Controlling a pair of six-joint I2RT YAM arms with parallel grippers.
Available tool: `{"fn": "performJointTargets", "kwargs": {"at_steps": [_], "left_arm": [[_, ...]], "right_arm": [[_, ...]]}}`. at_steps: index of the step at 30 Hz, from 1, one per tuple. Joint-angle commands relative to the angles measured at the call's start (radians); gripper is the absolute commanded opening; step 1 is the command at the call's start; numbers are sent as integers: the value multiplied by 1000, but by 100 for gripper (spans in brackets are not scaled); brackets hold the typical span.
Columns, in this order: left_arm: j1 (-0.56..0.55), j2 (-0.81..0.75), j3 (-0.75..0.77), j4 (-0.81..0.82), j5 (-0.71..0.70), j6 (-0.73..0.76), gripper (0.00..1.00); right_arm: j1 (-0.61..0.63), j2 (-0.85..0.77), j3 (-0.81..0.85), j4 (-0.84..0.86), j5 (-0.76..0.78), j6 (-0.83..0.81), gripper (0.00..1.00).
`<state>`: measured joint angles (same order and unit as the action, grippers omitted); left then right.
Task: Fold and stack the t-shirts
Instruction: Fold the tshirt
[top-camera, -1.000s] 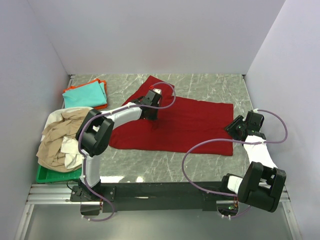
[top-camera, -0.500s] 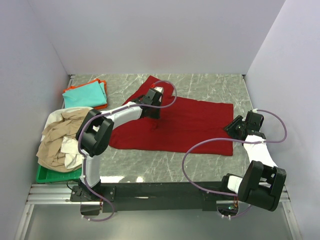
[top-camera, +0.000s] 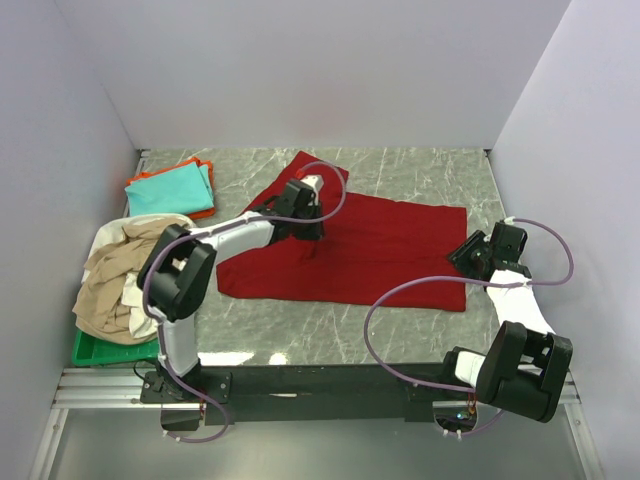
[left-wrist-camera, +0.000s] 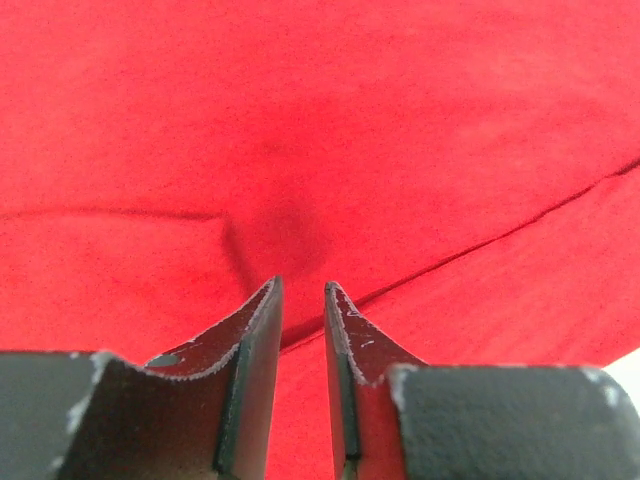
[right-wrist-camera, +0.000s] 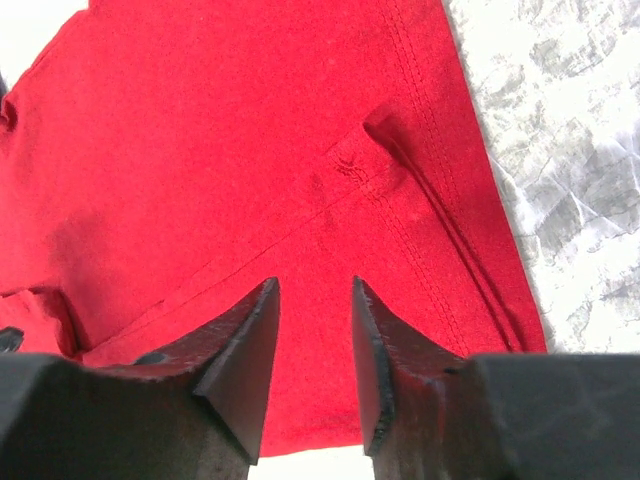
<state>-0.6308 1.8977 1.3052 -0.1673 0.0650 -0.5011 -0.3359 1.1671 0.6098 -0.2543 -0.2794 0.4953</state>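
Observation:
The large dark red t-shirt (top-camera: 385, 250) lies spread flat on the marble table, with a flap folded up at its back edge, left of centre. My left gripper (top-camera: 308, 232) is low over the shirt's upper left part. In the left wrist view its jaws (left-wrist-camera: 302, 288) stand a narrow gap apart with nothing between them, and the red cloth (left-wrist-camera: 320, 120) shows a dimple just beyond the tips. My right gripper (top-camera: 463, 256) is open and empty over the shirt's right hem (right-wrist-camera: 220, 150). A folded teal shirt (top-camera: 172, 188) lies on an orange one (top-camera: 204, 211) at the back left.
A green tray (top-camera: 98, 350) at the left edge holds a heap of beige (top-camera: 118, 272) and white (top-camera: 150, 302) shirts. Bare marble (top-camera: 420, 172) shows behind the red shirt. White walls close in three sides. Purple cables loop off both wrists.
The left arm's elbow has dropped and swung left, and its gripper has shifted slightly toward the far left on the red shirt. The right arm and the shirts have not moved.

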Motion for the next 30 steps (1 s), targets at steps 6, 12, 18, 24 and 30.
{"fn": "performJointTargets", "kwargs": {"at_steps": [6,12,18,24,30], "left_arm": [[98,-202,-194,78,-54,-39,25],[138,-230,-276,112,-57,-53,26],[184,-264,-317,133,-62,-53,27],[220,-296,-331,123,-94,-19,28],[289,-305,-389,160,-18,-22,28]], "right_arm": [[32,-171,30,14,69,-37,41],[43,-178,62,-17,100,-60,43],[44,15,175,-97,155,-58,43],[43,170,235,-115,256,-50,43],[46,292,281,-115,263,-69,43]]}}
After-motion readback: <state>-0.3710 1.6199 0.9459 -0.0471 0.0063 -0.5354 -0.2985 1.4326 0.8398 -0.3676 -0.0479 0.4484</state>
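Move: The shirt's left end lies about 20 cm left of the left hand, 6 cm nearer the base and 5 cm lower; the small crease corner lies 2 cm left, level fore and aft, and the far sleeve some 14 cm ahead, both 5 cm lower. For the right hand, the fold's right corner is about 3 cm ahead, 3 cm right and 5 cm below; the shirt's near right corner lies 12 cm back, 3 cm right, equally low. Left hand sweeps about 14 cm left over the shirt; right rises 5 cm, then descends forward-right towards the fold's corner. ##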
